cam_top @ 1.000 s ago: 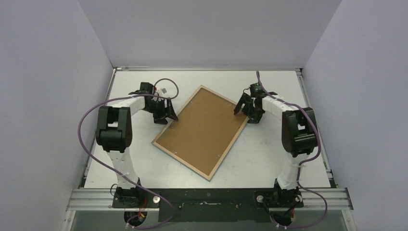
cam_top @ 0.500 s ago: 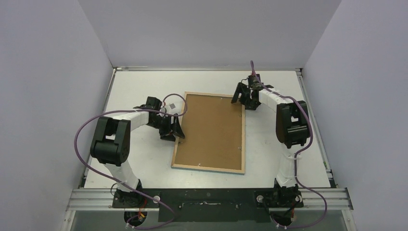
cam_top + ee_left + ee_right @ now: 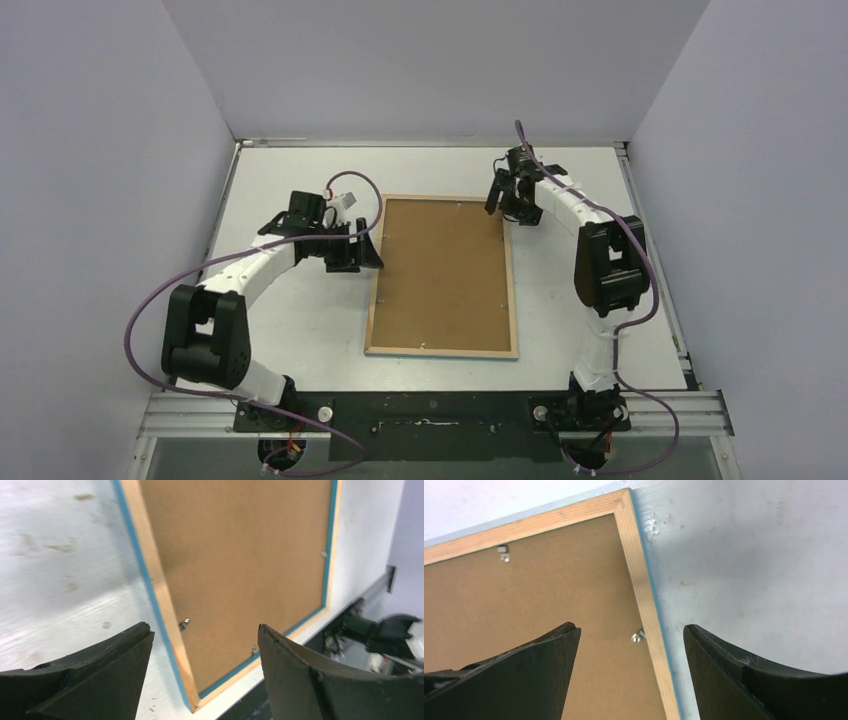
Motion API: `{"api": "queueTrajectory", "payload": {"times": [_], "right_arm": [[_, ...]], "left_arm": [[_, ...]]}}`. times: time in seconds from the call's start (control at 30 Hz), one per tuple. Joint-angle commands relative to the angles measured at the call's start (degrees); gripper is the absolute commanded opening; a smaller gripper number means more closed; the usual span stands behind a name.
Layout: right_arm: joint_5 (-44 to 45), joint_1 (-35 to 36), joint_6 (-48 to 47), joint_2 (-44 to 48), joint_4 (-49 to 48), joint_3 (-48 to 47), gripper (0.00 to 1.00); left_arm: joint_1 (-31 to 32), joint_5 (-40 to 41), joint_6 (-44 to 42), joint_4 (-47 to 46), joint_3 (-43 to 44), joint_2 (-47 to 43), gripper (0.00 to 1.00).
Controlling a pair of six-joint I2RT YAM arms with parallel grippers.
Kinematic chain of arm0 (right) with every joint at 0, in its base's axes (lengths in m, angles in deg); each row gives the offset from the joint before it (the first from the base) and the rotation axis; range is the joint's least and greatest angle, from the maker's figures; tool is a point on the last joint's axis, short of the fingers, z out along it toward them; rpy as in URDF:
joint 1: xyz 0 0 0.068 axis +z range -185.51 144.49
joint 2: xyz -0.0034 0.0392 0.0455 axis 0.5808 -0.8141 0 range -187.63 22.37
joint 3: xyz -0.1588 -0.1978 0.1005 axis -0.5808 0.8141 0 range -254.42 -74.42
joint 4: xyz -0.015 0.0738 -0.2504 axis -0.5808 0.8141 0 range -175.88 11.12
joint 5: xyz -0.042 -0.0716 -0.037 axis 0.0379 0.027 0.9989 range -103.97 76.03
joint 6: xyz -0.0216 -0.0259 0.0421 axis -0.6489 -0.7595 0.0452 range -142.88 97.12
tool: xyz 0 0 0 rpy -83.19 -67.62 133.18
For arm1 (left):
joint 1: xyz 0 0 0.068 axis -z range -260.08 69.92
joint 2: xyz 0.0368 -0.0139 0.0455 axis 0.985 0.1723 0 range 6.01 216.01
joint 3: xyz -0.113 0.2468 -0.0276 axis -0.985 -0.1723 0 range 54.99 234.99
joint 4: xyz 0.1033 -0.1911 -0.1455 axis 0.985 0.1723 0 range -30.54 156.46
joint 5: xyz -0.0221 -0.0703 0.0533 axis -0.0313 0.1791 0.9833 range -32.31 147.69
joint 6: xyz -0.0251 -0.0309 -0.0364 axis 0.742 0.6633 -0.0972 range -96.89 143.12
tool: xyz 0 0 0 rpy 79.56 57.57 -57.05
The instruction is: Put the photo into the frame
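Observation:
The frame (image 3: 511, 280) lies face down on the white table, long sides running near to far. Its light wood back edge (image 3: 150, 565) with a turquoise rim shows, and the brown backing board (image 3: 440, 270) fills it. The photo is hidden or out of view. My left gripper (image 3: 365, 250) hangs open over the frame's left edge, its fingers either side of that edge in the left wrist view (image 3: 203, 626). My right gripper (image 3: 497, 195) is open over the far right corner (image 3: 629, 626), holding nothing.
Small metal tabs (image 3: 184, 624) (image 3: 638, 636) sit along the inside of the frame's back, over the board. Purple cables loop from both arms. The black base rail (image 3: 430, 420) runs along the near edge, and grey walls close in three sides.
The frame has turned from a diagonal lie to square with the table. The left arm has lifted its gripper higher above the table; the right gripper has risen too.

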Motion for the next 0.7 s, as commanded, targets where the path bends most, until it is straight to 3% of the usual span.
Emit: {"api": "queueTrajectory", "payload": {"times": [0.0, 0.23, 0.4, 0.43, 0.53, 0.67], "right_arm": [[13.8, 6.1, 0.7, 10.2, 7.9, -4.5, 0.77], [19.4, 18.6, 6.5, 14.1, 8.9, -4.9, 0.75], [19.5, 27.3, 11.7, 11.8, 6.2, -6.1, 0.72], [20.0, 31.2, 13.8, 9.4, 5.9, -8.5, 0.65], [21.7, 35.0, 17.1, 2.3, 11.9, -16.3, 0.56], [21.3, 39.5, 19.8, -5.8, 18.1, -25.4, 0.54]], "left_arm": [[-1.6, 11.3, -0.6, -0.3, 3.1, -7.4, 0.77], [-2.8, 30.5, -2.0, 8.6, 6.5, -10.8, 0.97], [-4.1, 44.9, 2.0, 13.8, 7.8, -11.4, 0.97], [-5.1, 48.0, 5.0, 15.4, 7.8, -11.2, 0.97], [-6.3, 48.5, 8.8, 15.7, 6.1, -11.1, 0.96], [-6.7, 46.9, 13.4, 15.3, 2.6, -11.4, 0.93]]}}
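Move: The frame's left rail, its middle, lies about 28 cm left, 8 cm back and 4 cm below the right hand. That rail's upper clip is about 27 cm left and level with this hand, the lower one 29 cm left and 15 back; the upper-right clip is close by, 1 cm ahead and 1 right. From the left hand, the rail's middle is some 3 cm right, 2 ahead and 7 below. Towards the frame's left rail the right hand lifts some 11 cm off the right side, then sweeps about 22 cm left and 10 back over the backing board, fingers partly closing and tilting farther forward. The left hand clears out of its way, about 15 cm left of where it was and slightly higher, its wrist swinging to point down and its fingers opening wider. ##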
